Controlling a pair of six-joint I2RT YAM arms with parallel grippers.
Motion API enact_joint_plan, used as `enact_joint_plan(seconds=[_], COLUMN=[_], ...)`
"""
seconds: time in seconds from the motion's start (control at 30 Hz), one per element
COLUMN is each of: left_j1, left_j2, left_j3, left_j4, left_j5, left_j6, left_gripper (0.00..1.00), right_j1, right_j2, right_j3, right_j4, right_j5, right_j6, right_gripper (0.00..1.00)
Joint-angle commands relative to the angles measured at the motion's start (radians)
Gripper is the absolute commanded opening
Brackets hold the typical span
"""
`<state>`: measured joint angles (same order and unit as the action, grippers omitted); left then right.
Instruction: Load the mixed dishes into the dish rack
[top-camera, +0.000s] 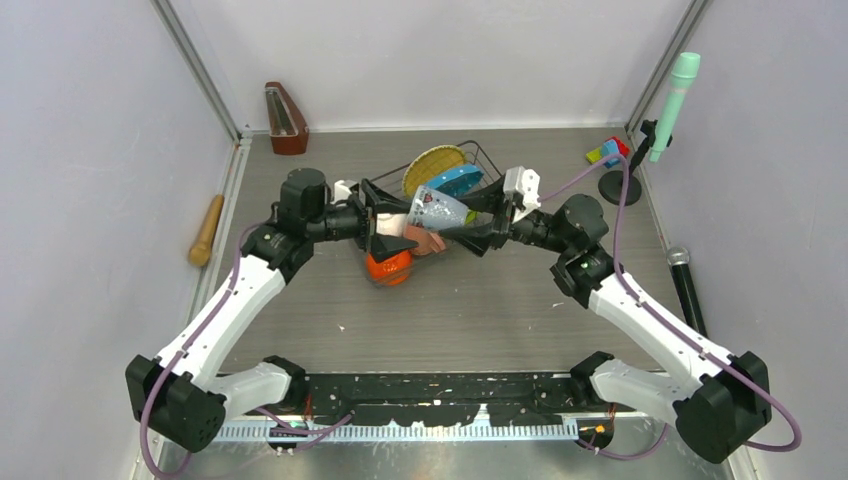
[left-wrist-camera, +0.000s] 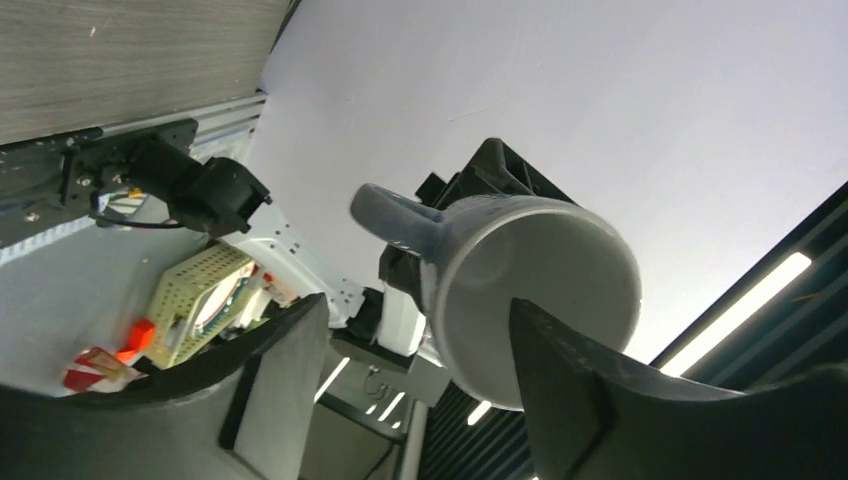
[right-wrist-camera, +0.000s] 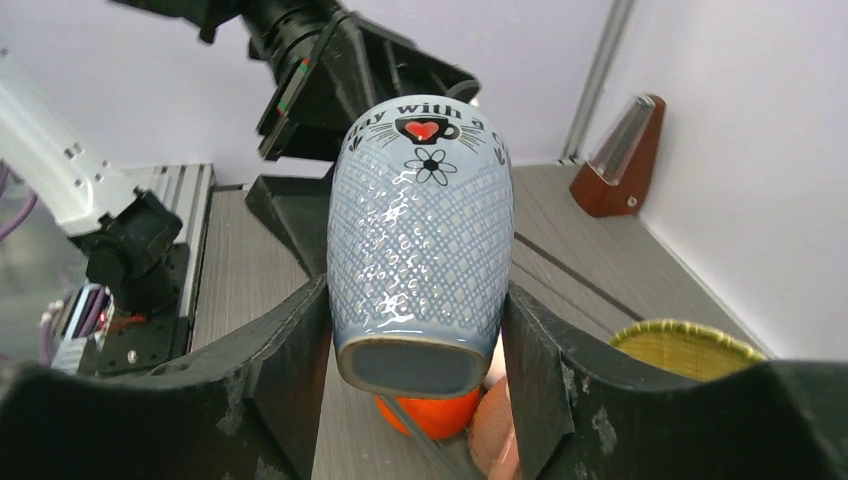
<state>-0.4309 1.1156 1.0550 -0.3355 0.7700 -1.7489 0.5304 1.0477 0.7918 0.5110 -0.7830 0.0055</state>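
The small grey-blue mug (top-camera: 440, 208) (right-wrist-camera: 420, 235) hangs above the table between both grippers. My right gripper (right-wrist-camera: 415, 290) (top-camera: 478, 224) is shut on its patterned sides, base towards the camera. My left gripper (left-wrist-camera: 418, 303) (top-camera: 393, 222) is open at the mug's mouth (left-wrist-camera: 540, 290), one finger (left-wrist-camera: 570, 400) crossing the rim, the other (left-wrist-camera: 270, 370) well apart from it. Below lie the orange bowl (top-camera: 390, 268) (right-wrist-camera: 435, 415) and the salmon-pink mug (top-camera: 428, 241). Behind stands the dish rack (top-camera: 488, 160), holding the yellow woven plate (top-camera: 437, 163) (right-wrist-camera: 680, 345) and the teal-blue plate (top-camera: 458, 180).
A wooden metronome (top-camera: 285, 120) (right-wrist-camera: 620, 160) stands at the back left. A wooden stick (top-camera: 207, 230) lies by the left wall. Coloured blocks (top-camera: 608, 152), a green microphone on a stand (top-camera: 675, 100) and a black microphone (top-camera: 685, 285) line the right side.
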Motion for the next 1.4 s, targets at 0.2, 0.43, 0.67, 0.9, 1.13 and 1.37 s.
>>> enact_joint_plan(seconds=[0.2, 0.43, 0.67, 0.9, 1.13, 1.37], left_j1=[0.015, 0.02, 0.02, 0.021, 0.021, 0.021], left_j2=[-0.086, -0.115, -0.122, -0.192, -0.269, -0.292], left_j3=[-0.013, 0.025, 0.127, 0.114, 0.056, 0.017], left_j4=[-0.019, -0.181, -0.426, -0.471, -0.413, -0.395], left_j5=[-0.174, -0.39, -0.77, -0.94, -0.887, -0.846], left_j6=[0.107, 0.329, 0.612, 0.791, 0.98, 1.04], left_gripper=[0.88, 0.89, 0.91, 0.98, 0.99, 0.99], right_j1=[0.005, 0.005, 0.005, 0.004, -0.072, -0.118], right_j2=[-0.098, -0.045, 0.059, 0.27, 0.387, 0.5], right_j3=[0.202, 0.453, 0.63, 0.795, 0.838, 0.902], right_j4=[-0.477, -1.053, -1.424, -1.646, -1.648, -1.621], right_j5=[0.659, 1.069, 1.191, 1.225, 1.115, 1.065], right_j6=[0.366, 0.833, 1.159, 1.31, 1.326, 1.299], right_gripper=[0.0, 0.0, 0.0, 0.0, 0.0, 0.0])
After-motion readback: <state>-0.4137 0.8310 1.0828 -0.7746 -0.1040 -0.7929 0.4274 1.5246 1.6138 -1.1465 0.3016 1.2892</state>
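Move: The right hand already holds the grey mug. The free right-end gap in the dish rack lies about 16 cm ahead, 10 cm right and 27 cm below it. From that hand, the green plate is some 15 cm ahead and 1 cm right, the pink mug 11 cm ahead and 10 cm left, both similarly low. From the left hand, the gap is about 18 cm ahead, 21 cm right and 26 cm below. Right hand carries the mug some 14 cm right, down and forward towards the gap, tipping downward; left retreats leftward. ##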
